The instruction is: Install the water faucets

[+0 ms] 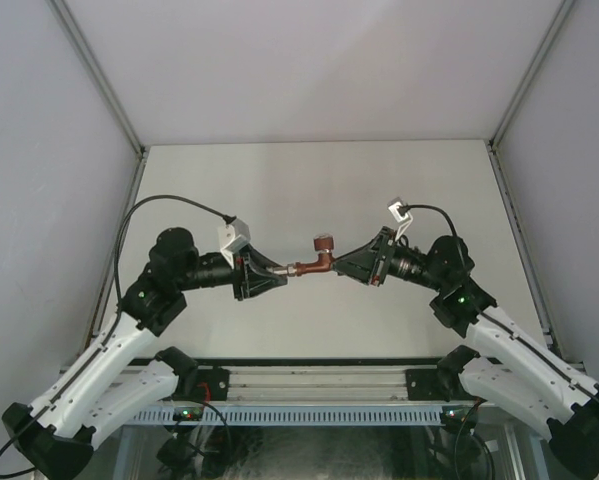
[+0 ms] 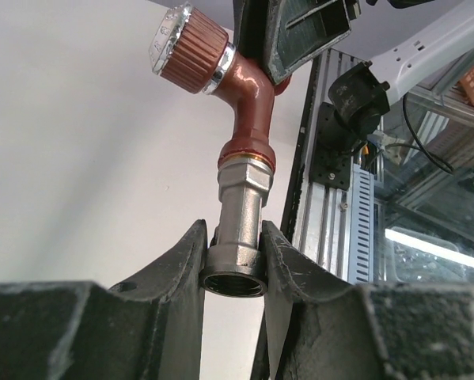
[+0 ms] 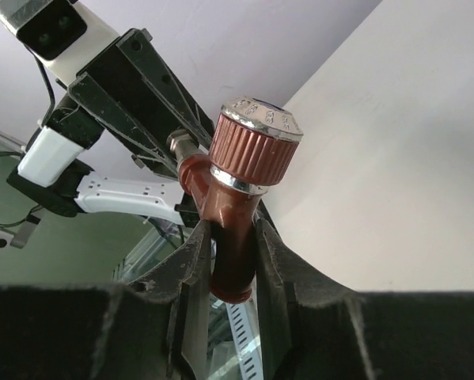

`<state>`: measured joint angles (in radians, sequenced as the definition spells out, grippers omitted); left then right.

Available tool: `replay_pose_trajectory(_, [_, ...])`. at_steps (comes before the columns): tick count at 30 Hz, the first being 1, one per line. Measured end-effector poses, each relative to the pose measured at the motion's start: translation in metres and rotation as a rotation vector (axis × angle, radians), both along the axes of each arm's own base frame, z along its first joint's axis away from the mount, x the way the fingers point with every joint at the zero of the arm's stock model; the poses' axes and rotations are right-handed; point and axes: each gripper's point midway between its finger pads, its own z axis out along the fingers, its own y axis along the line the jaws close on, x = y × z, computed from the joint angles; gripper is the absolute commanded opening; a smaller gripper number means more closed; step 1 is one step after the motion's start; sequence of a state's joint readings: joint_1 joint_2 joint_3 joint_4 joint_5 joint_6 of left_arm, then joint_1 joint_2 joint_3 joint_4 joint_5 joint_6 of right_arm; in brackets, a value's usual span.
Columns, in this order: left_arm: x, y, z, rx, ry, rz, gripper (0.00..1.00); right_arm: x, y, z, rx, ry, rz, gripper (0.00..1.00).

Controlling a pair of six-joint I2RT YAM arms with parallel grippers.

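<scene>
A red-brown water faucet (image 1: 322,258) with a ribbed knob (image 1: 324,241) hangs above the table between both arms. A grey-silver metal fitting (image 1: 301,268) is joined to its left end. My left gripper (image 1: 282,271) is shut on the fitting (image 2: 238,237), whose threaded open end faces the left wrist camera. My right gripper (image 1: 337,263) is shut on the faucet's spout end (image 3: 235,257). In the right wrist view the knob (image 3: 255,142) points up and right. The faucet body (image 2: 248,103) stands straight above the fitting in the left wrist view.
A pale table (image 1: 319,190) is enclosed by light walls with metal frame posts (image 1: 99,80). A slotted aluminium rail (image 1: 309,395) carries both arm bases at the near edge. Cables loop from each wrist camera (image 1: 234,236).
</scene>
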<state>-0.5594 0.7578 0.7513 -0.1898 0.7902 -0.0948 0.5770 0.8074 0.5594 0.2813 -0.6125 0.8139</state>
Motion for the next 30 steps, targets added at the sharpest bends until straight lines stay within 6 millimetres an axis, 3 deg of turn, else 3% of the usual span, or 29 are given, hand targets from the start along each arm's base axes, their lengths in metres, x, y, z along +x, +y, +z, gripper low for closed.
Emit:
replay_pose_trajectory(4, [0.0, 0.001, 0.003, -0.005, -0.014, 0.014, 0.0, 0.0, 0.0, 0.006, 0.004, 0.001, 0.001, 0.5])
replay_pose_trajectory(8, [0.001, 0.001, -0.005, 0.016, 0.022, 0.016, 0.0, 0.01, -0.01, 0.007, -0.01, -0.033, -0.064, 0.64])
replay_pose_trajectory(14, [0.0, 0.001, -0.012, 0.032, 0.063, 0.018, 0.0, 0.011, -0.02, 0.013, -0.05, -0.173, -0.115, 0.69])
replay_pose_trajectory(18, [0.0, 0.001, -0.011, 0.031, 0.065, 0.019, 0.0, 0.011, -0.031, 0.018, -0.122, -0.374, -0.148, 0.7])
replay_pose_trajectory(19, [-0.001, 0.001, -0.011, 0.03, 0.066, 0.019, 0.0, 0.009, -0.034, 0.02, -0.147, -0.452, -0.147, 0.71])
replay_pose_trajectory(21, [-0.001, 0.002, -0.01, 0.029, 0.071, 0.019, 0.0, 0.004, -0.037, 0.022, -0.196, -0.594, -0.123, 0.86])
replay_pose_trajectory(22, [-0.001, 0.002, -0.008, 0.027, 0.071, 0.02, 0.0, -0.001, -0.037, 0.021, -0.231, -0.686, -0.098, 0.88])
replay_pose_trajectory(27, [-0.004, 0.001, 0.0, 0.012, 0.068, 0.004, 0.0, -0.03, -0.027, 0.009, -0.386, -1.127, 0.061, 0.86])
replay_pose_trajectory(30, [-0.007, 0.0, 0.001, 0.007, 0.079, -0.006, 0.0, -0.038, -0.016, -0.001, -0.453, -1.281, 0.119, 0.86])
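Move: My right fingers are still closed on the faucet's spout end; the faucet's middle is about 3 cm to their left and 1 cm ahead. Its ribbed knob stands some 4 cm above and 2 cm ahead of this hand, 3 cm left, and the metal fitting lies roughly 9 cm left and 1 cm nearer me. From my left hand, still gripping the fitting, the faucet's middle is about 8 cm right and 1 cm ahead, level with it. I open my right fingers wide and let go of the spout end, easing right and a little up off the faucet, then sweep back towards my base about 5 cm while sinking slightly and closing in leftward again. Meanwhile the wrist rolls some 75 degrees, its top coming back towards me, fingers dipping. My left hand keeps its grip on the fitting, dipping a centimetre and rising again. ##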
